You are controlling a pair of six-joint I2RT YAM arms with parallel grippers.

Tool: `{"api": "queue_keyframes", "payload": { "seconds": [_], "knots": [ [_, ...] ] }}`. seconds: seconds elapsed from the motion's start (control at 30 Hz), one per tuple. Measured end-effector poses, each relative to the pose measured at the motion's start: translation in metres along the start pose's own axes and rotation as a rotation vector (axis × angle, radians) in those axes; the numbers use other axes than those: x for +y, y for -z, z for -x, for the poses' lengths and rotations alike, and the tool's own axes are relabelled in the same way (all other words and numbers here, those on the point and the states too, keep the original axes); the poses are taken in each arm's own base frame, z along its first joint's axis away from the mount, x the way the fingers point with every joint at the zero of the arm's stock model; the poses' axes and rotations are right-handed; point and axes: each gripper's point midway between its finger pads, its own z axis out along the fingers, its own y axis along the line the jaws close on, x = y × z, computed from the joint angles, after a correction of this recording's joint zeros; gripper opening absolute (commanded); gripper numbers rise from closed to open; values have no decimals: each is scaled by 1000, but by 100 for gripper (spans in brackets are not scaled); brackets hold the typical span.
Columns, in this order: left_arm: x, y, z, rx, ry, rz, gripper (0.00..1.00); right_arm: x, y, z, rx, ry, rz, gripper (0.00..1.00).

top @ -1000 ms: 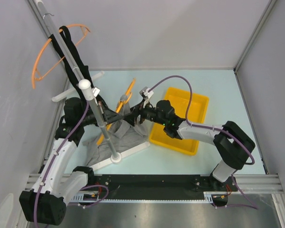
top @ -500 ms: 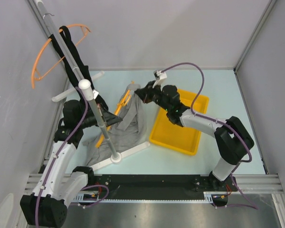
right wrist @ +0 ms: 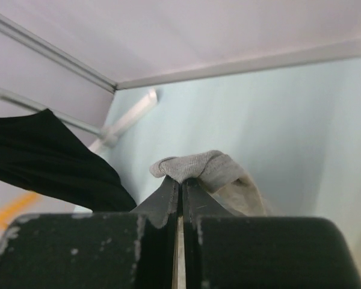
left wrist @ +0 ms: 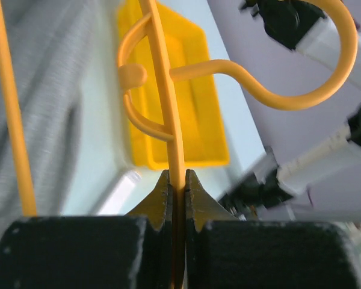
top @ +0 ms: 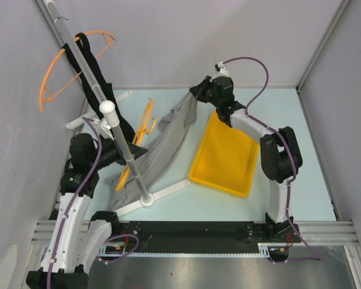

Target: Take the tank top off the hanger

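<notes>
The grey tank top (top: 168, 141) hangs stretched in a long diagonal band from the far middle of the table down toward the rack's base. My right gripper (top: 197, 96) is shut on its upper end, where a fold of grey fabric (right wrist: 198, 165) bunches over the fingertips of the gripper (right wrist: 180, 180). The orange hanger (top: 143, 126) lies along the band's left edge. My left gripper (top: 132, 158) is shut on it, and the hanger's wire (left wrist: 168, 108) runs straight up from between the closed jaws of the gripper (left wrist: 177, 180). Whether the hanger is still inside the fabric I cannot tell.
A yellow bin (top: 225, 156) sits right of the tank top, under the right arm. A rack pole (top: 117, 132) on a white cross base (top: 162, 192) rises in front of the left arm. On it hangs a second orange hanger (top: 60, 72) with a black garment (top: 93, 60).
The right gripper closed on the tank top and swung back toward the far wall, drawing the fabric out long. The left arm pulled the hanger slightly to the left.
</notes>
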Motion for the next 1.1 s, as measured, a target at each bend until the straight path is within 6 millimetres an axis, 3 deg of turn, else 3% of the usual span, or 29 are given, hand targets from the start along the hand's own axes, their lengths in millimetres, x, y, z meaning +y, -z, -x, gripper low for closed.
{"api": "queue_keyframes", "payload": {
  "seconds": [0.07,0.13,0.23,0.4,0.53,0.63,0.77,0.87,1.1],
  "knots": [
    [2,6,11,-67,-15,56,0,-5,-2,-5,28,-7,-19,0],
    [10,13,26,-161,-19,140,0,2,-2,-1,37,-7,-13,0],
    [25,22,38,-256,6,249,0,35,-2,28,7,3,36,0],
    [53,33,50,-357,61,411,0,124,17,110,-126,67,189,0],
    [65,41,54,-401,83,483,0,204,65,188,-288,120,354,0],
    [67,46,55,-423,90,507,0,245,109,233,-390,141,453,0],
    [66,50,56,-443,85,510,0,273,155,263,-459,149,537,0],
    [65,51,56,-448,83,507,0,285,177,276,-492,165,567,0],
    [72,50,49,-432,92,525,0,291,219,307,-597,256,575,0]
  ]
}}
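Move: The right hand already pinches the tank top's end; the yellow box lies about 20 cm back, 8 to its right and 22 below. The tank top's middle is roughly 22 cm back, 13 left and 12 below, and the held orange hanger 27 back, 23 left, about level. From the left hand, the tank top's middle is some 6 cm ahead, 8 right and 13 below; the black garment hangs 15 ahead, 11 left, slightly higher. The right hand whips the pinched tank top up about 45 cm, then back; the left swings the hanger left. ##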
